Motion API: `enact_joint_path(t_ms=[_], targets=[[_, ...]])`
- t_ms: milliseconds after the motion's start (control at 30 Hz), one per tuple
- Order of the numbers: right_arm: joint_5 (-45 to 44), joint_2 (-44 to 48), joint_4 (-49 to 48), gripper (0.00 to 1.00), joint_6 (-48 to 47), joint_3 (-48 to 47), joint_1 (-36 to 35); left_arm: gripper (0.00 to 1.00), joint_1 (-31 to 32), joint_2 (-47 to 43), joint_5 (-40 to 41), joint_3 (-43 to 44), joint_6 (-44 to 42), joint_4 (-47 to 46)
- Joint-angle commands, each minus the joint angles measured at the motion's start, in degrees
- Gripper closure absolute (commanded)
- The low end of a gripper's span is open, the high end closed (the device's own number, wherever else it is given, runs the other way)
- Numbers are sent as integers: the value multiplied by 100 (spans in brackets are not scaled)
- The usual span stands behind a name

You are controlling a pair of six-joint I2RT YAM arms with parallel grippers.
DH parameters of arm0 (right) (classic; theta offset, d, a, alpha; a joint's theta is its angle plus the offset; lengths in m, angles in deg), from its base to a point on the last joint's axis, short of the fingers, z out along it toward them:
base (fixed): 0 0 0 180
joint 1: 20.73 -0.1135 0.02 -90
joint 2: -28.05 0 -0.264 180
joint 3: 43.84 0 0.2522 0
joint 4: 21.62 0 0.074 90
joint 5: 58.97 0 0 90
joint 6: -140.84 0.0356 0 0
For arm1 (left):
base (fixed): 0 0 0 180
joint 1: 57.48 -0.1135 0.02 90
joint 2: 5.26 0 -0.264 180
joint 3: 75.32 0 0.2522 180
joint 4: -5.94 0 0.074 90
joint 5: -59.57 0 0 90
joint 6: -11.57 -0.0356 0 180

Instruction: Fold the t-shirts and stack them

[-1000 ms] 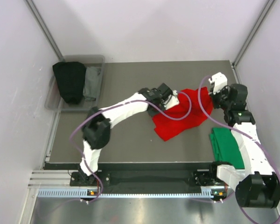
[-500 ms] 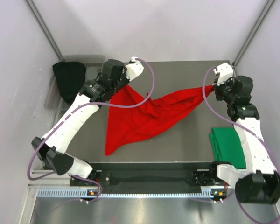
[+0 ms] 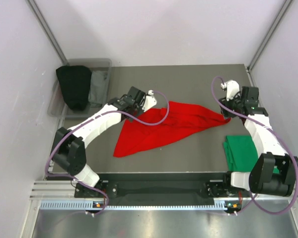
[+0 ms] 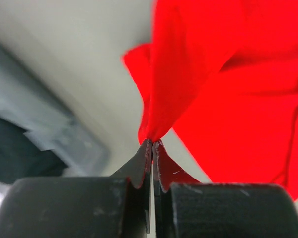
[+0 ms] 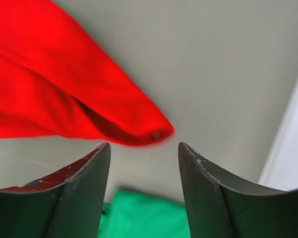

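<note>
The red t-shirt lies spread in a long wedge across the middle of the table. My left gripper is at the shirt's upper left corner. In the left wrist view this gripper is shut on a pinched bunch of the red t-shirt. My right gripper hovers by the shirt's right tip. Seen from the right wrist, it stands open, and the tip of the red t-shirt lies free just ahead of it. The green t-shirt lies folded at the near right, also in the right wrist view.
A grey bin at the back left holds black and grey clothes. Pale walls close in the table on both sides and at the back. A metal rail runs along the near edge by the arm bases.
The red shirt, stretched up between both grippers half a second ago, has come down onto the table. The right gripper has opened and let go of its corner. The left arm rose outward to the left, then lowered partway.
</note>
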Motion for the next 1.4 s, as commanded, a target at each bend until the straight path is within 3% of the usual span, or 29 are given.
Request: enact_joint_path(t_ms=[0, 167, 267, 433, 533, 700, 1033, 1367], targets=[[1241, 35, -70, 42, -33, -803, -306, 100, -16, 166, -268, -164, 406, -419], [1859, -1406, 510, 43, 29, -2181, -1299, 100, -33, 589, -567, -524, 785, -672], [1439, -2276, 581, 46, -67, -2675, -1949, 100, -164, 589, -821, -639, 996, -744], [761, -2841, 415, 48, -551, -3080, -2934, 100, -831, 607, -1341, -630, 1365, -673], [655, -3192, 422, 48, -508, -3440, -3084, 100, -1210, 528, -1823, -691, 1550, -656], [567, -3641, 397, 48, -411, -3687, -3365, 100, -1483, 291, -1833, -903, 1585, -814], [259, -4326, 493, 48, -358, -4135, -3674, 100, -1686, 141, -1991, -999, 1647, -867], [83, -4406, 414, 48, -297, -4092, -3718, 100, -1739, 97, -2070, -1000, 1664, -893]])
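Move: The far-edge fold of the red t-shirt lies about 29 cm left of the right hand, 8 cm ahead and 12 cm below; the green t-shirt is roughly 12 cm to that hand's right and 20 cm back. The left hand still pinches the red shirt's corner; its table spot is some 5 cm left and 11 cm below, with the bin 24 cm left and 14 cm ahead. The fold is 17 cm right, 6 cm ahead of the left hand. Open right hand sweeps 30 cm left over the red t-shirt's fold; left lowers its pinched corner 8 cm. ##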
